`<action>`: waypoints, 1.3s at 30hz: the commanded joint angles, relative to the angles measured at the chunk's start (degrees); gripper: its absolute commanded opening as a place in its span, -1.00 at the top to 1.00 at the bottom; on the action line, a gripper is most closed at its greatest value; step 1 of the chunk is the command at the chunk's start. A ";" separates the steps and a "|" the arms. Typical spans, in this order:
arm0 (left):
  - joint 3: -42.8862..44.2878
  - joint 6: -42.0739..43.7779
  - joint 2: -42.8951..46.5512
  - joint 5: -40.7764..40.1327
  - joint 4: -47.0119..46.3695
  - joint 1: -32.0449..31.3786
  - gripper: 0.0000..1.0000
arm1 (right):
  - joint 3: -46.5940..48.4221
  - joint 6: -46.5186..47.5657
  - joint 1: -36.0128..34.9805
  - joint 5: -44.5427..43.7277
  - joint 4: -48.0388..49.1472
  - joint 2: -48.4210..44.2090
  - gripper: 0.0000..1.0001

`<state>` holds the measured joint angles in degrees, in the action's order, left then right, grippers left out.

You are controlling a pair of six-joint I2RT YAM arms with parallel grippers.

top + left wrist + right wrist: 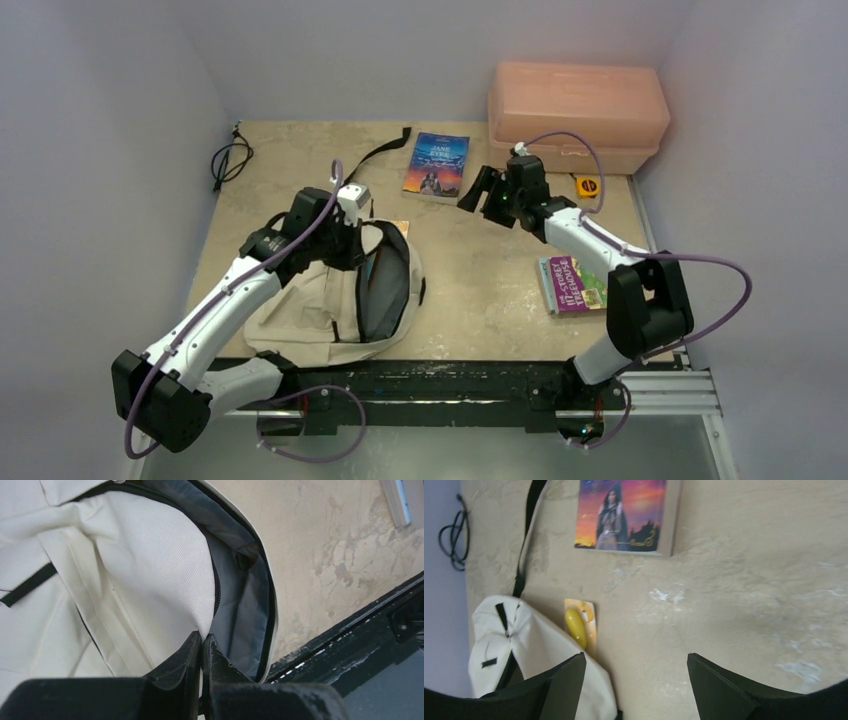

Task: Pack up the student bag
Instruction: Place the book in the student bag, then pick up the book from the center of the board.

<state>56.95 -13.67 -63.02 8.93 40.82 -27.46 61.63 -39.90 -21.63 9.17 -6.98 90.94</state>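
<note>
The cream student bag (300, 310) lies at the near left with its main zip open, showing grey lining (245, 605). My left gripper (352, 238) is shut on the cream edge of the bag's opening (202, 639) and holds it up. My right gripper (484, 190) hangs open with nothing between its fingers, above bare table just right of a blue and orange paperback (437, 163). In the right wrist view the book (624, 512) lies ahead, and the bag (539, 645) is by the left finger. A purple book (573, 284) lies under the right arm.
A salmon-pink plastic box (578, 112) stands at the back right with a small yellow object (588, 185) in front of it. A yellow and orange card (580, 625) pokes out from under the bag. A black cable (230, 160) lies back left. The bag's strap (380, 150) trails toward the back.
</note>
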 commanded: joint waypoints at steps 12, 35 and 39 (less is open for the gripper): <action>-1.75 -7.03 -0.34 8.11 -1.36 -0.10 1.00 | -18.70 -17.11 20.37 -33.27 -26.27 -38.36 -0.98; -5.53 -2.34 1.73 11.03 -4.44 -0.75 1.00 | -44.60 -7.28 65.55 -1.41 0.08 -43.70 -0.81; -5.88 -2.59 2.11 11.90 -5.01 -0.90 1.00 | -44.80 -6.28 67.13 -0.79 1.18 -43.97 -0.98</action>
<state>51.59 -16.88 -61.91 17.96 38.13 -27.83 16.88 -49.15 44.45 4.25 -11.42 47.55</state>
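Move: The purple-green book lies about 30 cm to the right hand's right and 17 cm back towards the base, some 14 cm below it. Beyond that book, the yellow tape measure is roughly 29 cm to the hand's right and 4 cm ahead. The blue Jane Eyre book is about 8 cm ahead and 10 cm left of the hand. From the left hand, the purple-green book is some 58 cm right and 5 cm back. Swing the empty right gripper about 35 cm to the right and nearly 20 cm back towards the purple-green book, rising slightly first and then sinking about 12 cm over its right end. Turn the wrist some 75 degrees clockwise on the way and spread the fingers wide. Keep the left fingers shut on the bag's rim, easing it a few centimetres back, right and down. ##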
